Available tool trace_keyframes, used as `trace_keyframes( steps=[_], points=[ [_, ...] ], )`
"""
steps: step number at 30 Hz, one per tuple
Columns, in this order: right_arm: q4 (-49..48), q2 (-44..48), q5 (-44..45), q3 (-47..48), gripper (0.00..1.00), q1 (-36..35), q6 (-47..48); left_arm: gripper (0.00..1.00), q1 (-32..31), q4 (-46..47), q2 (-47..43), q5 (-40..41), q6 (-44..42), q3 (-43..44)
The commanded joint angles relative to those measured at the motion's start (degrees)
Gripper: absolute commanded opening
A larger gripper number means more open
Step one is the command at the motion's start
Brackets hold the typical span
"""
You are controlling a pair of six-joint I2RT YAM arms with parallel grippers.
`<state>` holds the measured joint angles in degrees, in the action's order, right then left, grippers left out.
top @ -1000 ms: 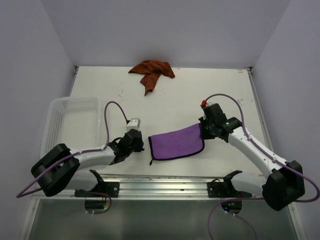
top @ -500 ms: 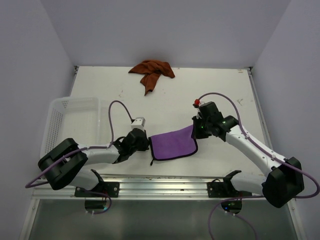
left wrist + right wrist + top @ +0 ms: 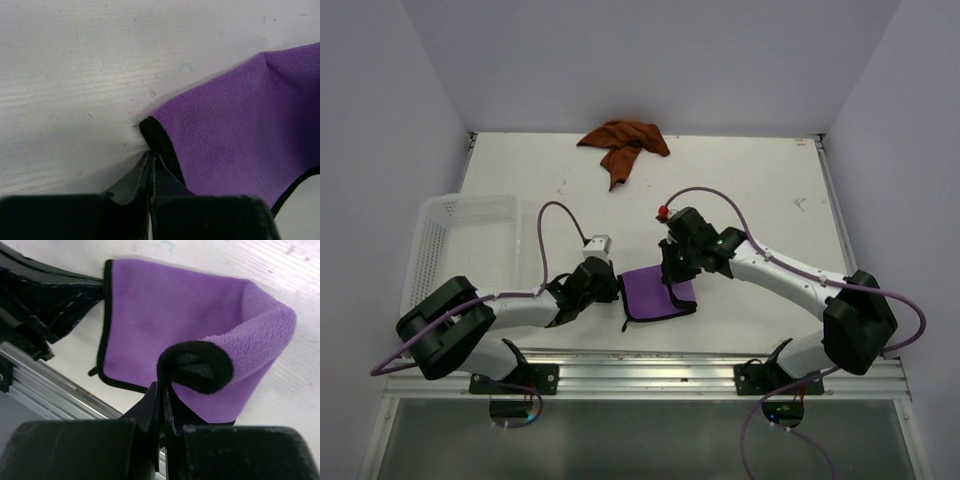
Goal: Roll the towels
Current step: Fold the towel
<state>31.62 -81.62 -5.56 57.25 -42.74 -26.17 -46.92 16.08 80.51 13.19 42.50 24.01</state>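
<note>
The purple towel [image 3: 655, 292] lies near the table's front edge, its right part lifted and folded over to the left. My left gripper [image 3: 616, 290] is shut on its black-edged left corner [image 3: 150, 131], low on the table. In the left wrist view the left gripper [image 3: 151, 154] shows its tips pinched at that corner, with the purple towel [image 3: 235, 125] spreading to the right. My right gripper [image 3: 164, 387] is shut on the opposite edge, which curls into a black-lined loop [image 3: 195, 365] above the flat purple towel [image 3: 145, 310]. The rust-orange towel [image 3: 625, 140] lies crumpled at the table's back.
A white perforated basket [image 3: 430, 215] stands at the left side of the table, beside the left arm. A metal rail [image 3: 650, 365] runs along the front edge. Grey walls close in the table on three sides.
The right gripper has carried the purple towel's right edge leftward, folding it over so the towel looks much narrower. The left gripper slid right to the towel's left corner and has held there.
</note>
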Motion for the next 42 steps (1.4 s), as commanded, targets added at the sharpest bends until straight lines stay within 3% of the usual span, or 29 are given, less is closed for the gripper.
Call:
trace_keyframes(
  steps=[1,12,25,34,42],
  points=[
    [-2.87,-1.95,0.29,4.35,0.0,-2.87,-2.12,0.0,-0.19,1.85,-0.35,-0.71,0.74,0.07],
    [-5.16,-11.27,1.51,8.84,0.0,-9.99,-3.97,0.0,-0.19,2.29,-0.62,-1.06,0.48,-0.37],
    [-7.18,-18.39,3.37,11.92,0.0,-12.1,-6.08,0.0,-0.19,2.82,-2.02,-1.41,0.56,-2.03],
    [-8.41,-19.37,1.52,12.79,0.26,-12.1,-7.49,0.0,-0.19,2.29,-2.64,-1.41,0.39,-2.13],
    [-3.59,-12.78,5.03,12.09,0.32,-12.1,-6.08,0.0,-0.19,1.68,-2.9,-0.8,0.39,-2.3]
  ],
)
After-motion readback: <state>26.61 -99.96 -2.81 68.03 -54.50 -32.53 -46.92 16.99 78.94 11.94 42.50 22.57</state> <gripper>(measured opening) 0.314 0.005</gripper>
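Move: Out beyond the right hand, which already holds the lifted right end of the purple towel, the towel's left edge lies about 11 cm to the left, 2 cm back and 9 cm down. The left gripper's tips are some 12 cm left and 1 cm ahead; the small black loop is about 10 cm left and 9 cm back; the right fold is 5 cm right and 2 cm back. From the left hand the left edge's middle is about 3 cm back and 1 cm right. Carrying the held end over towards the left edge, the right hand sweeps about 9 cm left, drawing slightly back, then sinks some 5 cm beside the left gripper. There the fingers open about a third and let the hem go, and the hand just begins to rise. The left hand stays shut at the left edge, resting on the hem. ##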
